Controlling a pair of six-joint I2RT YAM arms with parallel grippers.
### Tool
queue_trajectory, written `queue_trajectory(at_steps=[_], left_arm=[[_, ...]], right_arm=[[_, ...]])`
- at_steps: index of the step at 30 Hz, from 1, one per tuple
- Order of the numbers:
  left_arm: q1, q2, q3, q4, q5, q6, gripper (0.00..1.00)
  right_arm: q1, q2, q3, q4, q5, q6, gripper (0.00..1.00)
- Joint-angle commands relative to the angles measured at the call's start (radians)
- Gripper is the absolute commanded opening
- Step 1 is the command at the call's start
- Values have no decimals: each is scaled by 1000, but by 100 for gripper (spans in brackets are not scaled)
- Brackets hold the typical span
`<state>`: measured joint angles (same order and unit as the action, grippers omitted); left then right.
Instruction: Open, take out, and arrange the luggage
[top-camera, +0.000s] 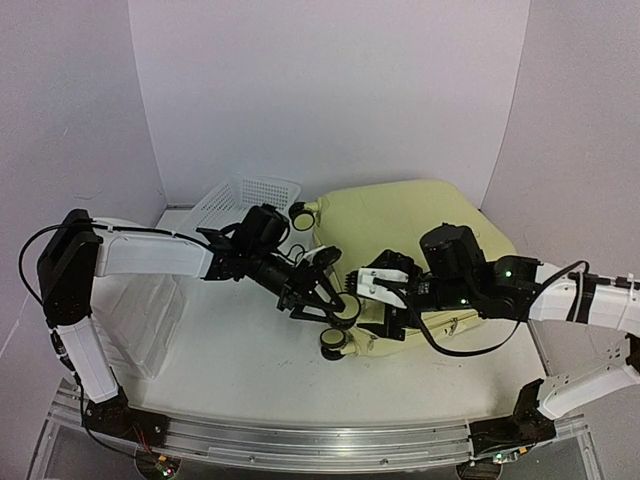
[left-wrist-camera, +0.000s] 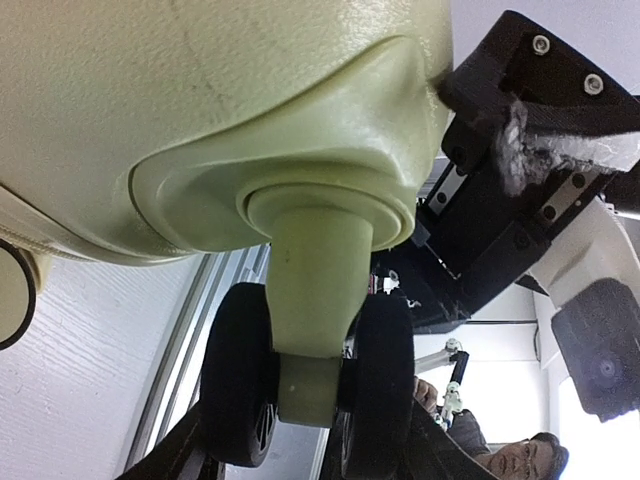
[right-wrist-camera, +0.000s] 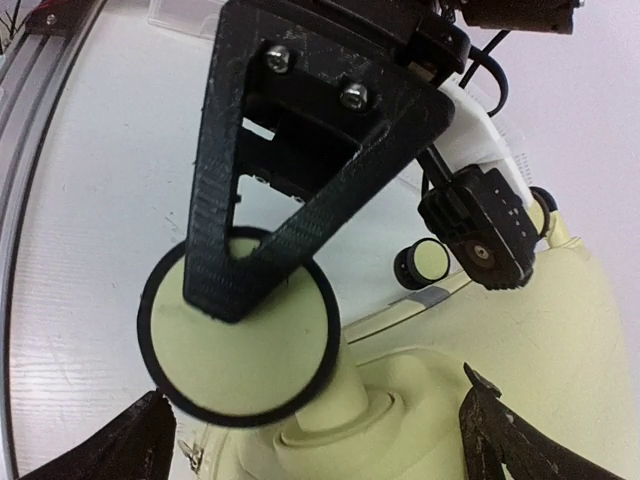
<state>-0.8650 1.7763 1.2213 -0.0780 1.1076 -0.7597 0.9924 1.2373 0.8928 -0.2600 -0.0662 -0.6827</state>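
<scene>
The pale yellow luggage (top-camera: 410, 215) lies flat on the table, its wheel end toward the middle. My left gripper (top-camera: 343, 305) is shut on one caster wheel (top-camera: 349, 308). The left wrist view shows that twin black wheel (left-wrist-camera: 240, 375) on its yellow stem, pinched between my fingers (left-wrist-camera: 170, 455), under the luggage corner (left-wrist-camera: 200, 100). My right gripper (top-camera: 376, 303) hovers just right of it, open. In the right wrist view its fingertips (right-wrist-camera: 130, 450) stand wide apart below the wheel (right-wrist-camera: 250, 350), with a left finger (right-wrist-camera: 280, 200) lying on the wheel's face.
A white mesh basket (top-camera: 245, 200) stands behind the left arm. A clear plastic organizer (top-camera: 145, 315) sits at the left. Two more casters (top-camera: 300, 212) (top-camera: 333, 343) stick out from the luggage. A metal rail (top-camera: 300, 435) runs along the near edge.
</scene>
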Motion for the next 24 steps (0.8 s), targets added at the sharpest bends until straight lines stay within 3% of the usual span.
queue_trajectory(at_steps=[1, 6, 15, 19, 22, 24], left_arm=[[-7, -4, 71, 73, 90, -17, 54], [-6, 7, 87, 73, 109, -41, 52], [-6, -8, 81, 74, 109, -63, 52], [-6, -10, 74, 98, 106, -64, 52], [-5, -21, 64, 103, 103, -62, 54], [-2, -39, 48, 104, 90, -51, 60]], right_arm=[[-1, -71, -72, 82, 18, -159, 98], [48, -27, -126, 239, 81, -237, 98], [172, 76, -156, 521, 384, -399, 98], [193, 106, -147, 591, 443, -426, 86], [195, 99, -143, 572, 430, -408, 59], [193, 84, -142, 535, 410, -386, 47]])
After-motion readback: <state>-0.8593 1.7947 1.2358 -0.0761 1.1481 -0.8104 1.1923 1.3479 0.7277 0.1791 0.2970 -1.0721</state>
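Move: The luggage's near upper wheel, already held between the left fingers right at the left hand point, lies about 4 cm left of the open right hand, 1 cm back and 2 cm lower. The near lower wheel is roughly 12 cm under that held wheel, practically straight below. The far upper wheel sits at much the same height as the held one, some 22 cm farther forward and 8 cm to its left. Down and left, after first easing about 1 cm to the right, the right hand comes back onto the near upper wheel, some 3.5 cm left and 2 cm lower, while its wrist rotates about 30 degrees so the fingers point less steeply down and more forward. Late on, its wide-open fingers close around the wheel, beside the left fingers. The left hand stays put and keeps its hold. ##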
